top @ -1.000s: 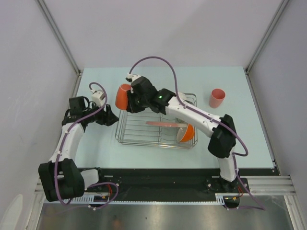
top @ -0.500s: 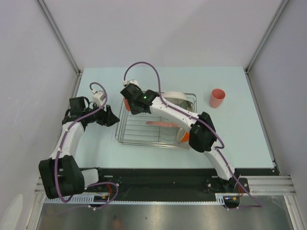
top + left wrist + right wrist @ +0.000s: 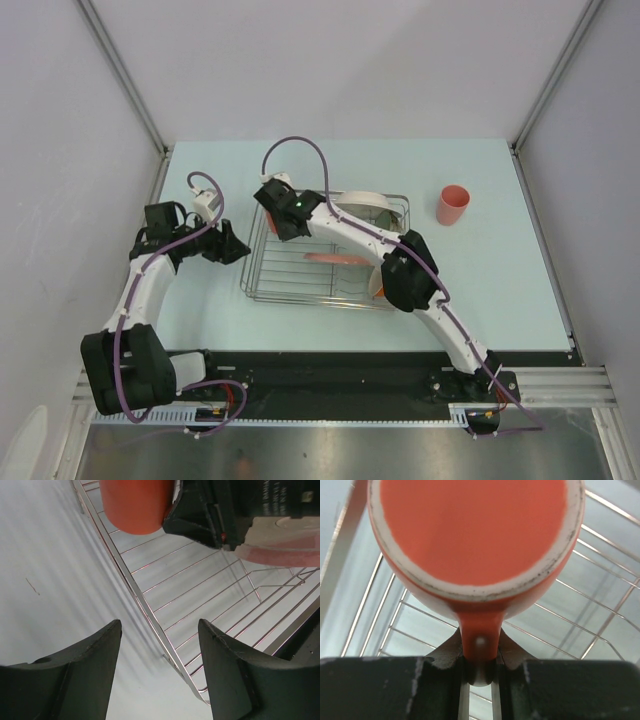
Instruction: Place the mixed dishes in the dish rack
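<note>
My right gripper (image 3: 480, 672) is shut on the handle of the orange mug (image 3: 475, 530), whose base faces the wrist camera, over the dish rack's (image 3: 300, 280) far-left corner. In the top view the right gripper (image 3: 272, 218) hides the mug. The mug (image 3: 135, 505) shows in the left wrist view above the rack wires (image 3: 145, 615). My left gripper (image 3: 237, 250) is open and empty just outside the rack's left rim; it also shows in the left wrist view (image 3: 160, 680). A white plate (image 3: 365, 197), a salmon-pink plate (image 3: 335, 258) and an orange bowl (image 3: 377, 287) are in the rack. The grey-green bowl is hidden.
A salmon-pink handleless cup (image 3: 452, 205) stands on the table to the right of the rack. The right arm stretches diagonally over the rack. Enclosure walls and posts bound the table on the left, right and back.
My right gripper has lowered the mug toward the rack's far-left corner; the mug is now hidden under the wrist in the top view. The left arm has not moved.
</note>
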Controlling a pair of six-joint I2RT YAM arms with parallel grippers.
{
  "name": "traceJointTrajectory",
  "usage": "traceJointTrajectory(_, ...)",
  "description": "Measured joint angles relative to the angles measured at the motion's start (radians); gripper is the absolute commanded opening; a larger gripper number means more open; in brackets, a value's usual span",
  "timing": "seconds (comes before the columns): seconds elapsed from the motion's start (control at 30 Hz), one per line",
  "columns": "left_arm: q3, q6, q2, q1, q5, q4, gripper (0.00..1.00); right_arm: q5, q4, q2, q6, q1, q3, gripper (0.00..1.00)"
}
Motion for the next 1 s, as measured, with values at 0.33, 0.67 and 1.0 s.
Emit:
traceJointTrajectory(0.33, -0.001, 0.001, 0.0, 0.0, 0.01, 0.004, 0.67, 0.01, 0.071, 0.031, -0.019, 0.001, -0.027, 0.0)
traceJointTrajectory(0.67, -0.003, 0.001, 0.001, 0.0, 0.011, 0.006, 0.67, 0.029, 0.158, 0.031, -0.026, 0.005, -0.09, 0.05)
traceJointTrajectory(1.0, -0.003, 0.009, 0.001, 0.0, 0.011, -0.002, 0.67, 0.041, 0.218, 0.012, -0.029, 0.008, -0.203, 0.62)
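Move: I hold the orange mug base-up, my right fingers pinching its handle. Its spot in the dish rack is about 4 cm ahead, 4 cm left and 5 cm below my right hand, with the rack's left rim some 6 cm left, level with me. The pink plate stands about 15 cm right and 6 cm back, the white bowl 18 cm right and 6 cm ahead. From my left hand the spot is roughly 12 cm ahead, 7 cm right, 8 cm down. With my right hand I lower the mug about 3 cm towards the rack floor inside the left rim, easing roughly 1 cm forward on the way. At the end I spread my fingers from their pinch to about half open, freeing the handle, and sink some 2 cm more while drawing slightly back and right. ##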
